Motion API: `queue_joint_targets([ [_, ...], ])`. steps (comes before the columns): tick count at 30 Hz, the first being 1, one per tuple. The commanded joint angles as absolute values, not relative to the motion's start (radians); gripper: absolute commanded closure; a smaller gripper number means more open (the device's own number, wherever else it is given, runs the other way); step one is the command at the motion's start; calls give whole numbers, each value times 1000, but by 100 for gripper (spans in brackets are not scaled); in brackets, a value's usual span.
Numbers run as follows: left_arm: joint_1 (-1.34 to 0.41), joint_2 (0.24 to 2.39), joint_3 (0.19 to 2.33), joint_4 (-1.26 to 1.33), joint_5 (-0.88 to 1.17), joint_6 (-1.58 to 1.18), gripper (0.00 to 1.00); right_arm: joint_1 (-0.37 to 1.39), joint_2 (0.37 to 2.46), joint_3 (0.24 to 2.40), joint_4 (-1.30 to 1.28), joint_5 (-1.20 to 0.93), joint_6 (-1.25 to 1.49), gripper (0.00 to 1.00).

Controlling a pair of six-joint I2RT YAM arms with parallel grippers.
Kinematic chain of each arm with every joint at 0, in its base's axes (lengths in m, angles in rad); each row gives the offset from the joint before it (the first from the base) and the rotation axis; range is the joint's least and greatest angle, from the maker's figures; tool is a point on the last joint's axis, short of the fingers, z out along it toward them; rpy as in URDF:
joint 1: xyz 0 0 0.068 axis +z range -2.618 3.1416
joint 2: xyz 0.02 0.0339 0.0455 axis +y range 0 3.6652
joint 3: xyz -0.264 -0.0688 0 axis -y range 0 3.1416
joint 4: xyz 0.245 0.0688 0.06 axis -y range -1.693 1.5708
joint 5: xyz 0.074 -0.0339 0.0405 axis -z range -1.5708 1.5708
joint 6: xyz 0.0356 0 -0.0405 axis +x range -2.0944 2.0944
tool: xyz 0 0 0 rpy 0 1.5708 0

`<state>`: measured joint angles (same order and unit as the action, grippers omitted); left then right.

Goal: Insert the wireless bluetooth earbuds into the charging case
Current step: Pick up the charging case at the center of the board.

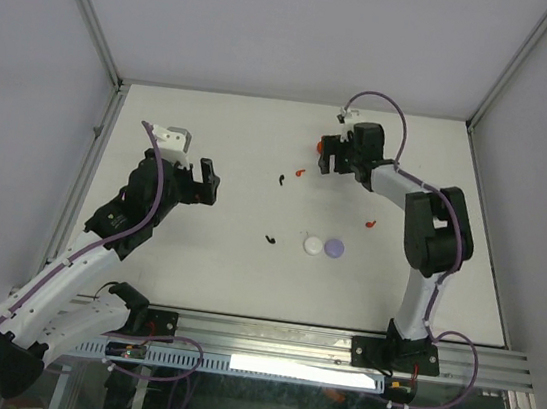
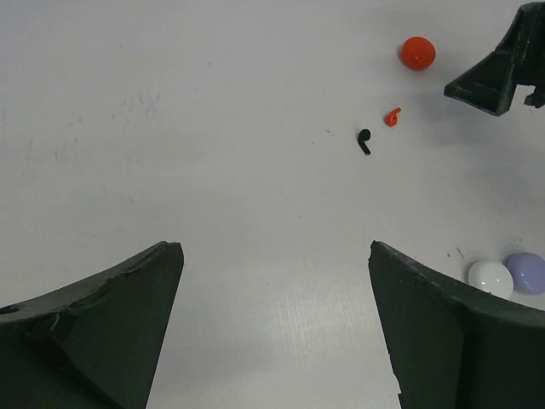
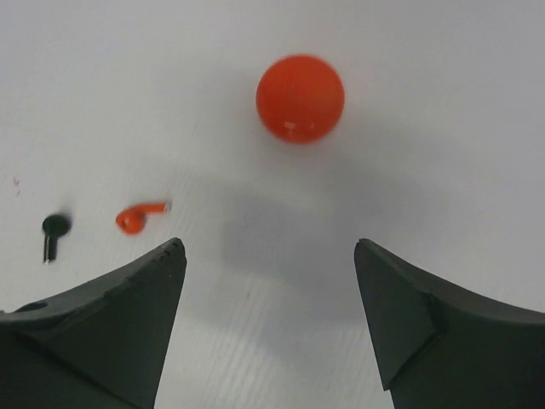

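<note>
A red round charging case (image 3: 300, 98) lies on the white table just ahead of my right gripper (image 3: 270, 243), which stands open and empty above the table. To its left lie a red earbud (image 3: 136, 217) and a black earbud (image 3: 53, 232). In the top view a second red earbud (image 1: 371, 221) lies right of centre and a second black earbud (image 1: 270, 239) lies near the middle. My left gripper (image 2: 274, 247) hovers open over bare table at the left, far from the red case (image 2: 418, 53), with nothing between its fingers.
A white round case (image 1: 312, 244) and a lilac round case (image 1: 335, 246) sit side by side near the table's middle. The enclosure's metal frame (image 1: 93, 156) borders the table at the left, right and back.
</note>
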<state>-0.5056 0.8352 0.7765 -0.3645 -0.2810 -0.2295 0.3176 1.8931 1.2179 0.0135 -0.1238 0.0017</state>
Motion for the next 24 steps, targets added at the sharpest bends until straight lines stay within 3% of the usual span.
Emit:
queue_joint_targets([
  [1, -490, 824, 775, -311, -261, -238, 7, 304, 2023, 1400, 140, -140, -136, 18],
  [12, -482, 835, 775, -310, -259, -232, 7, 276, 2269, 1653, 103, -233, -153, 25],
  [24, -474, 830, 773, -310, -219, -233, 9, 285, 2320, 1703, 53, -218, -201, 44],
])
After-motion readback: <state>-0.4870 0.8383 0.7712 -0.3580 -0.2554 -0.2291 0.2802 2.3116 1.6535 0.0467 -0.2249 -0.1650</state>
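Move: The red charging case lies about 10 cm ahead of the right hand, 2 cm to its left and 5 cm below. The red earbud is about level with this hand, roughly 9 cm to its left and 6 cm below. The black earbud lies about 3 cm back and 15 cm to its left, at the same height. From the idle left hand, the case is some 32 cm ahead, 33 cm to the right and 20 cm below. The right fingertips come down astride the red charging case and narrow until they meet its two sides. The hand first sweeps forward about 10 cm, quickly then easing off, sinks some 4 cm mostly late on and drifts a little left. The wrist turns slightly counter-clockwise and tips up a little while the fingers, still well apart, keep closing. ##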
